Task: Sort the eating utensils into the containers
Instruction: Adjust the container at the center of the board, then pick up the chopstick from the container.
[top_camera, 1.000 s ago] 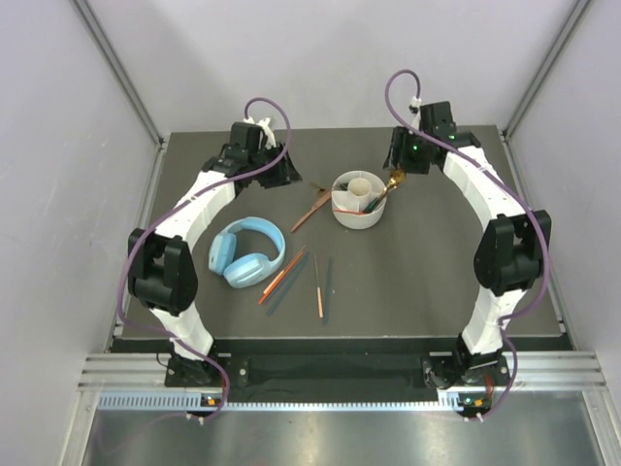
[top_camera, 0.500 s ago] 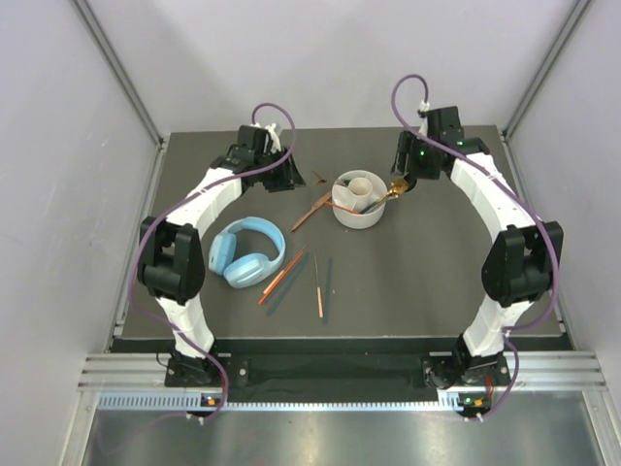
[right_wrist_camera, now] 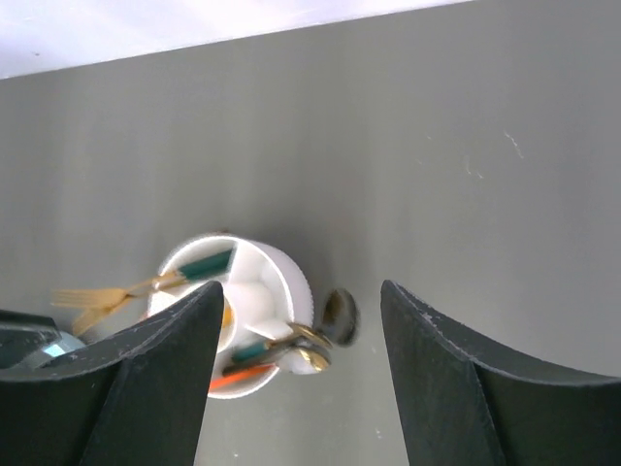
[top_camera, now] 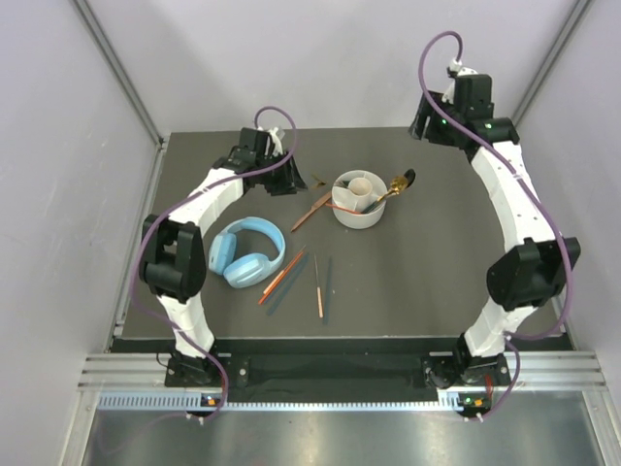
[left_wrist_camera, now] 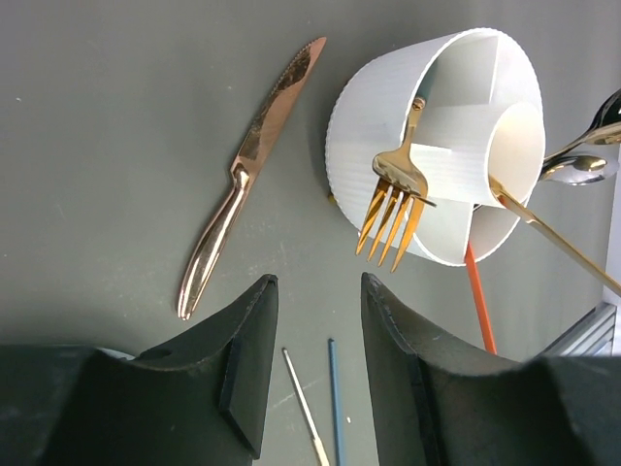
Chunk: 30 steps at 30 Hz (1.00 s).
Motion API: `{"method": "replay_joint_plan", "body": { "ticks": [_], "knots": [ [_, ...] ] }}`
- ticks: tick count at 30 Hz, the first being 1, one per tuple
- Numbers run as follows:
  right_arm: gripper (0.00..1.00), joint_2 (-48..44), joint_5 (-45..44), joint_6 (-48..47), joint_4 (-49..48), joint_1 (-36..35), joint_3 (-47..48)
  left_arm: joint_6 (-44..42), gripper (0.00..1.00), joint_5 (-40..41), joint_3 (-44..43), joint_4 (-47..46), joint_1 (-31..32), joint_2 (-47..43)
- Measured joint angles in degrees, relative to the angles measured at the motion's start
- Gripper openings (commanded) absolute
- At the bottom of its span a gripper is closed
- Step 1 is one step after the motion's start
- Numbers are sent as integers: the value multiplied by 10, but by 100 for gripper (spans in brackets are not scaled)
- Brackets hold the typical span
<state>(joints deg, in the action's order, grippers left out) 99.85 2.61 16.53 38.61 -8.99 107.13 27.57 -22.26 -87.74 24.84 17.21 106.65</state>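
Observation:
The white divided holder (top_camera: 359, 200) stands at the table's back middle. A gold fork (left_wrist_camera: 396, 194) leans out over its rim (left_wrist_camera: 349, 136). Gold and dark spoons (top_camera: 399, 183) stick out on its right side, also seen in the right wrist view as spoons (right_wrist_camera: 312, 348). A rose-gold knife (left_wrist_camera: 247, 175) lies left of the holder. Orange chopsticks (top_camera: 282, 275) and a teal chopstick (top_camera: 327, 277) lie nearer the front. My left gripper (left_wrist_camera: 318, 282) hovers open beside the knife, nothing between its fingers. My right gripper (right_wrist_camera: 301, 286) is open and empty, raised behind the holder (right_wrist_camera: 238, 320).
Light blue headphones (top_camera: 247, 252) lie front left of the holder, next to the left arm. A thin pale stick (left_wrist_camera: 306, 408) and a blue stick (left_wrist_camera: 335, 398) lie on the table, nearer the front than the left gripper. An orange chopstick (left_wrist_camera: 477, 301) juts from the holder's open top.
My right gripper has let go at the spoons by the holder's rim, opened wider and risen back to the far right. The left gripper has barely moved.

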Motion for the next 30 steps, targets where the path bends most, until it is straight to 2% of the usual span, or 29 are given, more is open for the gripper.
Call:
{"method": "replay_joint_plan", "body": {
  "ticks": [8, 10, 12, 15, 17, 23, 30],
  "knots": [
    [64, -145, 32, 2, 58, 21, -181, 16, 47, -24, -23, 2, -4, 63],
    [66, -170, 39, 0, 81, 0, -201, 21, 47, -37, -43, 4, -4, 86],
    [66, -183, 37, -5, 99, -57, -204, 28, 47, -49, -61, 4, -4, 108],
    [68, -179, 46, -14, 109, -142, -201, 33, 47, -62, -70, 4, -2, 122],
    [68, -174, 52, -17, 110, -175, -200, 37, 47, -69, -75, 4, 0, 127],
    [69, -140, 35, -41, 94, -204, -214, 38, 47, -80, -78, 5, 6, 129],
    [69, -43, -26, -134, 66, -258, -217, 27, 47, -82, -78, 13, 7, 129]
  ]
}}
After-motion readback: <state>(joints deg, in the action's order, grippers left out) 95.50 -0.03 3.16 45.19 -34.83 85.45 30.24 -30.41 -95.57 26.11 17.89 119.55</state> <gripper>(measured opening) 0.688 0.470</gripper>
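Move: Off to the right hand's left, about 15 cm, stands the white container, 1 cm nearer the base and 25 cm lower; the black and gold spoon heads leaning out of it are 6 cm left and 2 cm back of that hand, 17 cm down. From the left hand the container lies roughly 14 cm right, 3 cm ahead and 11 cm below, with the copper knife 4 cm ahead, 2 cm right and 16 cm down on the board. Swinging back some 15 cm first, then left towards the near side of the container and finally down about 14 cm, the right hand turns some 30 degrees counter-clockwise with its fingers open. The left hand, also open, sinks about 5 cm and edges 3 cm right towards the container, tipping slightly down; neither visibly touches the container. ##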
